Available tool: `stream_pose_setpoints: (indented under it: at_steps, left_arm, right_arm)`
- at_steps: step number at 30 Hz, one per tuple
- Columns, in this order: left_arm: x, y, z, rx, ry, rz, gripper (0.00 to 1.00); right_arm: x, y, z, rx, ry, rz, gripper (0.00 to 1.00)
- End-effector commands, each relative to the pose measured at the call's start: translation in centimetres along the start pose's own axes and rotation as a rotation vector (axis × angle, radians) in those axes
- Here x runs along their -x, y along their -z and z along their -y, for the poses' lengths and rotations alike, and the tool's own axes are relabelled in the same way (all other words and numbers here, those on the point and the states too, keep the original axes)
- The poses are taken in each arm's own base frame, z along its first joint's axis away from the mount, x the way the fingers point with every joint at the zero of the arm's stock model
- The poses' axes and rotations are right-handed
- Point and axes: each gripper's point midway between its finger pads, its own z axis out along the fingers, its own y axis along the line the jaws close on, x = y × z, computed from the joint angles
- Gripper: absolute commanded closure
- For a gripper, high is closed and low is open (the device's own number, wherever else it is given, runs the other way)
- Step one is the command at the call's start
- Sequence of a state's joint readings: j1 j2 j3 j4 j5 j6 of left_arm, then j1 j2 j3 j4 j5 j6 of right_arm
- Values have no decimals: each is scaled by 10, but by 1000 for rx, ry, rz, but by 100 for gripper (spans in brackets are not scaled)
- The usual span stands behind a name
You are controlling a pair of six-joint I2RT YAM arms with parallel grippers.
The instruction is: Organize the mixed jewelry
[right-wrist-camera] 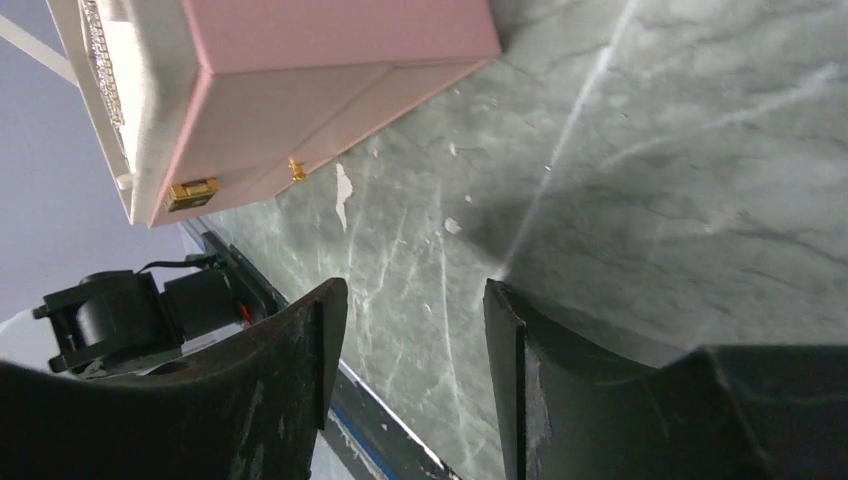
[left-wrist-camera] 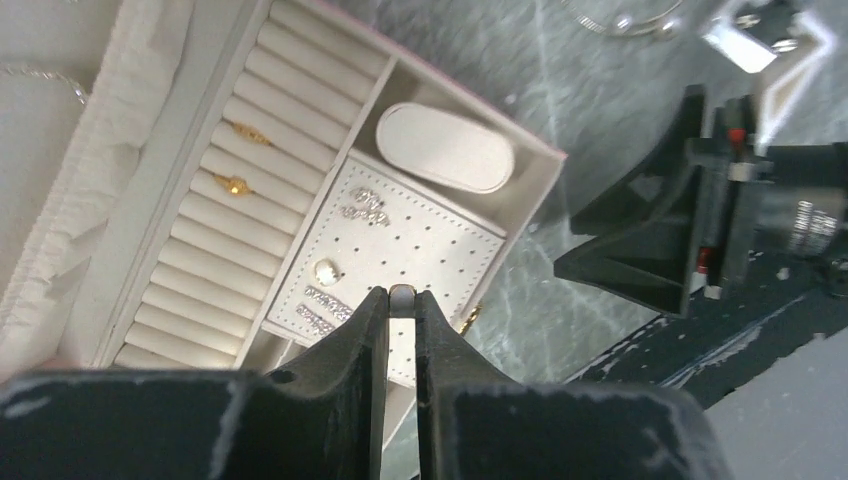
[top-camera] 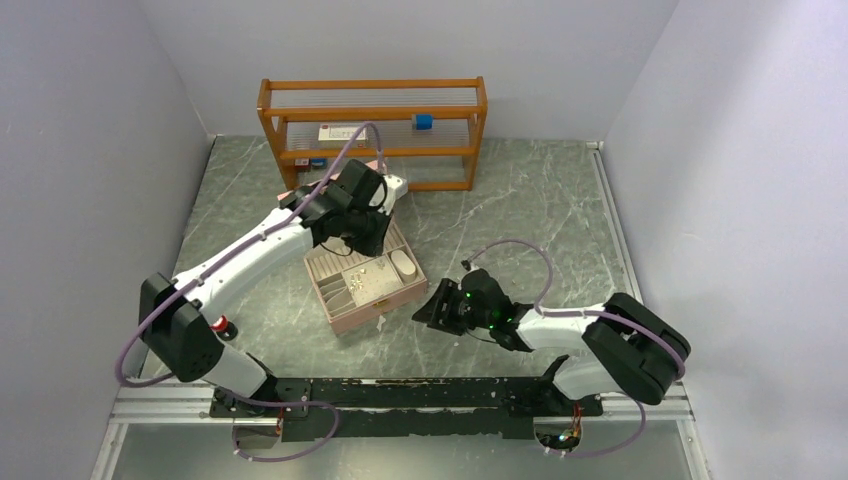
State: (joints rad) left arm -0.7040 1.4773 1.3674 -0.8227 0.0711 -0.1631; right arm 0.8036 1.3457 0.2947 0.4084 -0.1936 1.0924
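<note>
The mixed jewelry lies in an open pink jewelry box. Two gold rings sit in its ring rolls. Sparkly silver pieces and a pearl rest on the perforated panel. A gold piece pokes out at the box's edge. My left gripper hovers over that panel, shut on a small pearl-like white piece. My right gripper is low over the table by the box's front right corner, open with nothing between its fingers.
A white oval cushion fills the box's corner compartment. A silver bangle lies on the marble past the box. A wooden rack with a blue block stands at the back. A red-capped black cylinder sits by the left arm's base.
</note>
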Motion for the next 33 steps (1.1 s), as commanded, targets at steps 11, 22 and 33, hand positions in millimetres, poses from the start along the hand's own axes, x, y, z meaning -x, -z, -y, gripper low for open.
stream_pose_setpoints:
  at_steps: [11,22,33]
  left_arm:
    - [-28,-42,-32,176,-54,-226,84]
    - [-37,-50,-33,175,-55,-273,85]
    - [-41,-59,-36,194,-44,-285,85]
  right_arm:
    - [21,-9,0,-21,78,176,44]
    - [17,-11,5,-13,66,172,44]
    - [16,-11,7,-10,63,175,44]
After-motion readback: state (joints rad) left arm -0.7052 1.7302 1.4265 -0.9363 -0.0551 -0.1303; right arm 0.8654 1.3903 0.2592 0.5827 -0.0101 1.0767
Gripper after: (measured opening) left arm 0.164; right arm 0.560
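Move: The white earring pad in the open jewelry box lies about 13 cm below the left hand, its middle some 2 cm back and 1 cm to the left. The oval holder stands roughly 5 cm to the hand's right and 1 cm ahead; the ring rolls lie about 4 cm ahead and 5 cm left of the hand. From the right hand the pad is some 11 cm left, 4 cm ahead and 1 cm up. The left hand sinks about 7.5 cm towards the pad, edging left, tilting steeper, fingers keeping their small piece. ##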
